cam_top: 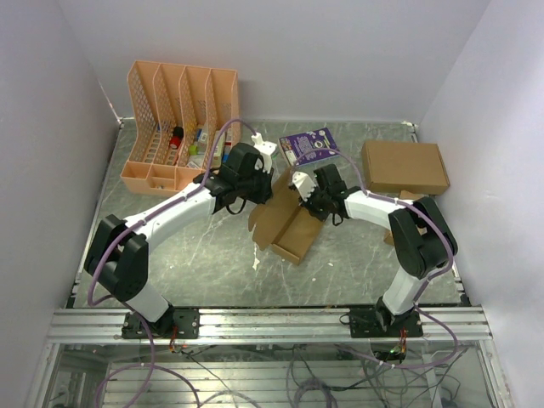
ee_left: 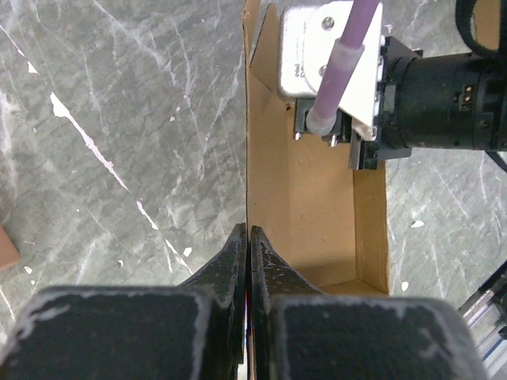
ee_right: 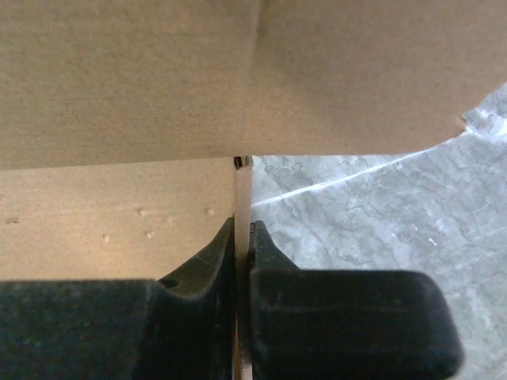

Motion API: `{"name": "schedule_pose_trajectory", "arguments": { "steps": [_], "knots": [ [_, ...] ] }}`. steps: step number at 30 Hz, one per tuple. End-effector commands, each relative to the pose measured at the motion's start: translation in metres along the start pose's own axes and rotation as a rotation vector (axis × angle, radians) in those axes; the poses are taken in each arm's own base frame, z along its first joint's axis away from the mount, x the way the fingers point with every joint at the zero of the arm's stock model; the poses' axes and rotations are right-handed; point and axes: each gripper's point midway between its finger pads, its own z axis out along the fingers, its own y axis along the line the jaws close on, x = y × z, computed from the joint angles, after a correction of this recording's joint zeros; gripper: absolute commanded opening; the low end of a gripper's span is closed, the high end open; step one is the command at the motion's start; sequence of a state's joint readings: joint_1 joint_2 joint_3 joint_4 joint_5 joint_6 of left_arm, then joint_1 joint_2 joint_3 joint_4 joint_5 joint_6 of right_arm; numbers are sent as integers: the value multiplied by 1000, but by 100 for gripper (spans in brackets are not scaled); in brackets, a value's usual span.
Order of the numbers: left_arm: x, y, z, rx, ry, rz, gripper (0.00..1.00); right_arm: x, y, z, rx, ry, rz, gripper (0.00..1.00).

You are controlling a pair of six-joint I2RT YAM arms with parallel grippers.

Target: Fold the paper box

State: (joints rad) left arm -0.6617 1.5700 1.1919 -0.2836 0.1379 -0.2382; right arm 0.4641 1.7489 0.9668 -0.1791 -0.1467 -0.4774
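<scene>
The paper box [cam_top: 285, 223] is brown cardboard, half formed into an open tray with flaps spread, lying mid-table between both arms. My left gripper [ee_left: 249, 233] is shut on the thin edge of the tray's left wall [ee_left: 248, 158]; in the top view this gripper [cam_top: 270, 189] sits at the box's far left. The tray's inside floor [ee_left: 317, 206] shows beside it. My right gripper [ee_right: 243, 229] is shut on an upright cardboard wall [ee_right: 243, 190], with a wide flap [ee_right: 119, 87] filling the view above. From the top, this gripper [cam_top: 300, 195] is at the box's far right corner.
An orange file organiser [cam_top: 178, 119] with small items stands at the back left. A purple packet [cam_top: 308, 146] lies behind the grippers. A larger closed brown cardboard box [cam_top: 404, 166] sits at the back right. White walls enclose the grey marble table [cam_top: 195, 255].
</scene>
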Motion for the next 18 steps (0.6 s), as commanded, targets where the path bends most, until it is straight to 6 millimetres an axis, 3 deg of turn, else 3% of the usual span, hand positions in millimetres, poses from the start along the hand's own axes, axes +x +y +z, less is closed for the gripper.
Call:
{"name": "schedule_pose_trajectory", "arguments": {
  "steps": [1,7,12,18],
  "knots": [
    [-17,-7,-4,39,-25,-10,7,16,-9,1,105,62,-43,0],
    [-17,-6,-5,41,-28,-18,7,11,-3,0,107,64,-61,3],
    [-15,-4,-3,35,-19,-21,7,-16,4,-13,19,-22,-17,38],
    [-15,5,-4,5,-16,-15,7,-53,4,-41,-103,-167,23,65]
  ]
}}
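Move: The right hand already has its fingertips shut on the tray's upright far wall, so that wall lies right at its hand point; the tray's floor is about 6 cm back and 5 left of it, the raised lid some 9 cm left, 2 back and 6 above. The purple book lies roughly 18 cm straight ahead of the right hand. From the left hand, which holds the lid's free edge, the far wall is about 13 cm right, 2 back and 14 below. The right hand stays on the tray's far wall at first, keeping its pinch while the wrist tips by a few degrees, then opens its fingers to more than half wide, lets go of the wall and lifts about 1.5 cm, easing slightly left and back, with the wall's line still between the parted fingertips. The left hand stays put all along, shut on the lid's free edge and holding the lid raised clear of the tray. ##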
